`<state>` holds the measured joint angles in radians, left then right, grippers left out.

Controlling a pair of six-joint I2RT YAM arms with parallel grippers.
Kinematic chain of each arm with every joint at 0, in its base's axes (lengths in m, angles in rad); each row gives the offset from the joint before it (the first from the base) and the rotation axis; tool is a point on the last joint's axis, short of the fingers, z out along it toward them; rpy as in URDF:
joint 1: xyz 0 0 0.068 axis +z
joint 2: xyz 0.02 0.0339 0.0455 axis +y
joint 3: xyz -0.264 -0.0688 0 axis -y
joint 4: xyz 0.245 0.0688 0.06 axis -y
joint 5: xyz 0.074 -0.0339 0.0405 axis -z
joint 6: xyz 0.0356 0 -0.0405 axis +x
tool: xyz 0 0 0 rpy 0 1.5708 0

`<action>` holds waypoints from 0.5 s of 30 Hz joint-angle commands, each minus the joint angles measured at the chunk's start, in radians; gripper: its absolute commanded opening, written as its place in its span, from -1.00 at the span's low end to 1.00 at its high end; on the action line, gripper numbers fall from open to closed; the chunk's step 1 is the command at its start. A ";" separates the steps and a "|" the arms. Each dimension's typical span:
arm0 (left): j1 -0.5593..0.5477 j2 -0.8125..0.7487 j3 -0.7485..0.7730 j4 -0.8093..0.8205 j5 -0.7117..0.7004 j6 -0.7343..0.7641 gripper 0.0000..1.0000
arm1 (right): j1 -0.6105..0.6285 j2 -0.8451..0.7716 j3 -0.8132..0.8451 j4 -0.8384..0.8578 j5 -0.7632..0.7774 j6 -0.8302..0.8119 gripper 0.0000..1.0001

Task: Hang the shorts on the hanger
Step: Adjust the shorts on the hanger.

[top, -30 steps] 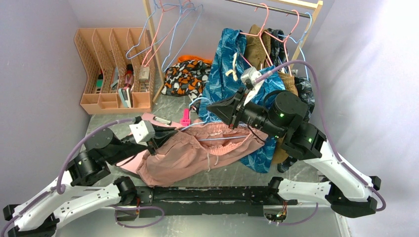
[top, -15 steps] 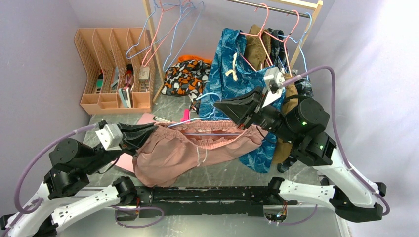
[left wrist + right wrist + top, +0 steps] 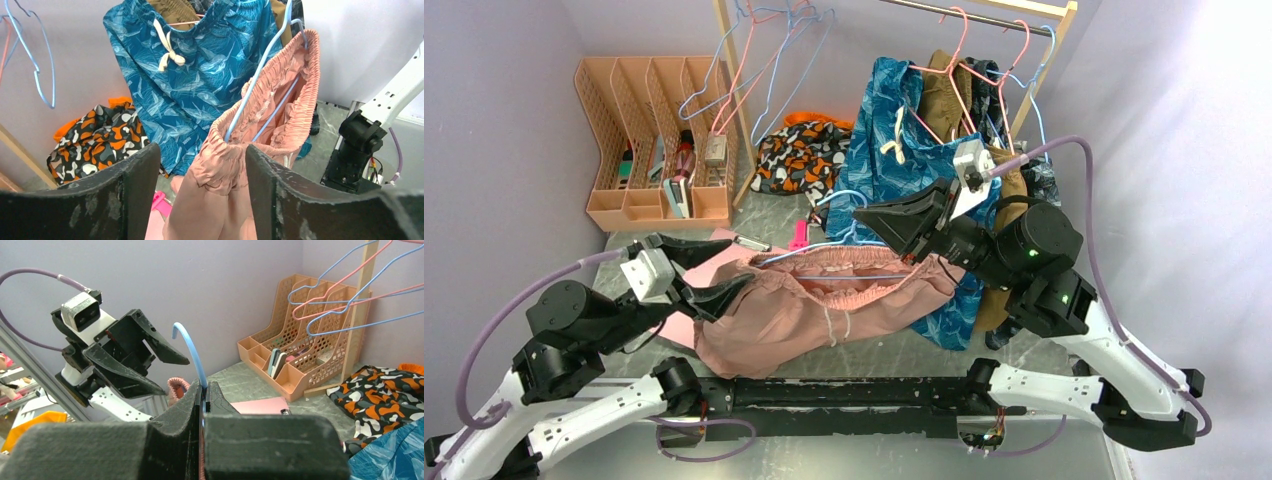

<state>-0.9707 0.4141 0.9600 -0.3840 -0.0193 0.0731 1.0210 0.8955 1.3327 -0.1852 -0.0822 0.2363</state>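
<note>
The salmon shorts (image 3: 824, 305) hang by their gathered waistband from the light-blue hanger (image 3: 854, 274), and their legs sag onto the table. My right gripper (image 3: 871, 218) is shut on the hanger just below its curved hook (image 3: 192, 352) and holds it up. My left gripper (image 3: 709, 272) is open at the left end of the waistband, one finger on each side of the fabric and not pinching it. In the left wrist view the shorts (image 3: 225, 190) sit between my fingers (image 3: 117, 192), and the hanger wire (image 3: 257, 80) runs inside the waistband.
A peach file organiser (image 3: 659, 140) stands at the back left. A wooden rack (image 3: 734, 90) holds pink and blue wire hangers. A blue patterned garment (image 3: 894, 160) hangs behind the shorts, with an orange-and-black garment (image 3: 799, 155) beside it. A flat pink board (image 3: 716, 243) lies under my left gripper.
My left gripper has opened and let go of the left end of the waistband. The right gripper, still shut on the hanger, shifted slightly left.
</note>
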 commanded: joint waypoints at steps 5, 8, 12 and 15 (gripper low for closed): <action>-0.002 -0.105 0.048 -0.060 -0.133 -0.036 0.36 | 0.000 -0.046 0.027 0.015 0.033 -0.009 -1.00; -0.002 -0.140 0.049 -0.116 -0.158 -0.057 0.33 | -0.001 -0.060 0.029 0.000 0.041 -0.009 -1.00; -0.002 -0.161 0.034 -0.175 -0.128 -0.081 0.34 | -0.001 -0.067 0.035 -0.009 0.041 -0.013 -1.00; -0.003 -0.154 0.020 -0.216 -0.094 -0.087 0.34 | -0.001 -0.067 0.042 -0.010 0.036 -0.016 -1.00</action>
<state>-0.9707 0.2512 0.9901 -0.5060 -0.1307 0.0113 1.0210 0.8421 1.3361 -0.2199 -0.0551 0.2306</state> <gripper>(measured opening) 0.671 0.019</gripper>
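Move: The left end of the shorts' waistband, threaded on the blue hanger, is just off my open left fingertips, some 5 cm to the right, 2 cm ahead and about level. From that hand, the hanger neck is about 18 cm right, 4 cm ahead and 10 cm higher; the pink clip is roughly 17 cm ahead, 7 cm right and far below. My right hand pinches the neck, with the waistband's middle about 12 cm below and 3 cm back. With the fingers staying wide open, I draw my left hand off to the left, away from the waistband's end, about 5 cm and slightly back, turning it a few degrees counter-clockwise; it rises a little on the way, then starts to sink. My right hand keeps its closed grip on the hanger neck and carries the hanger and shorts about 2 cm to the right. ##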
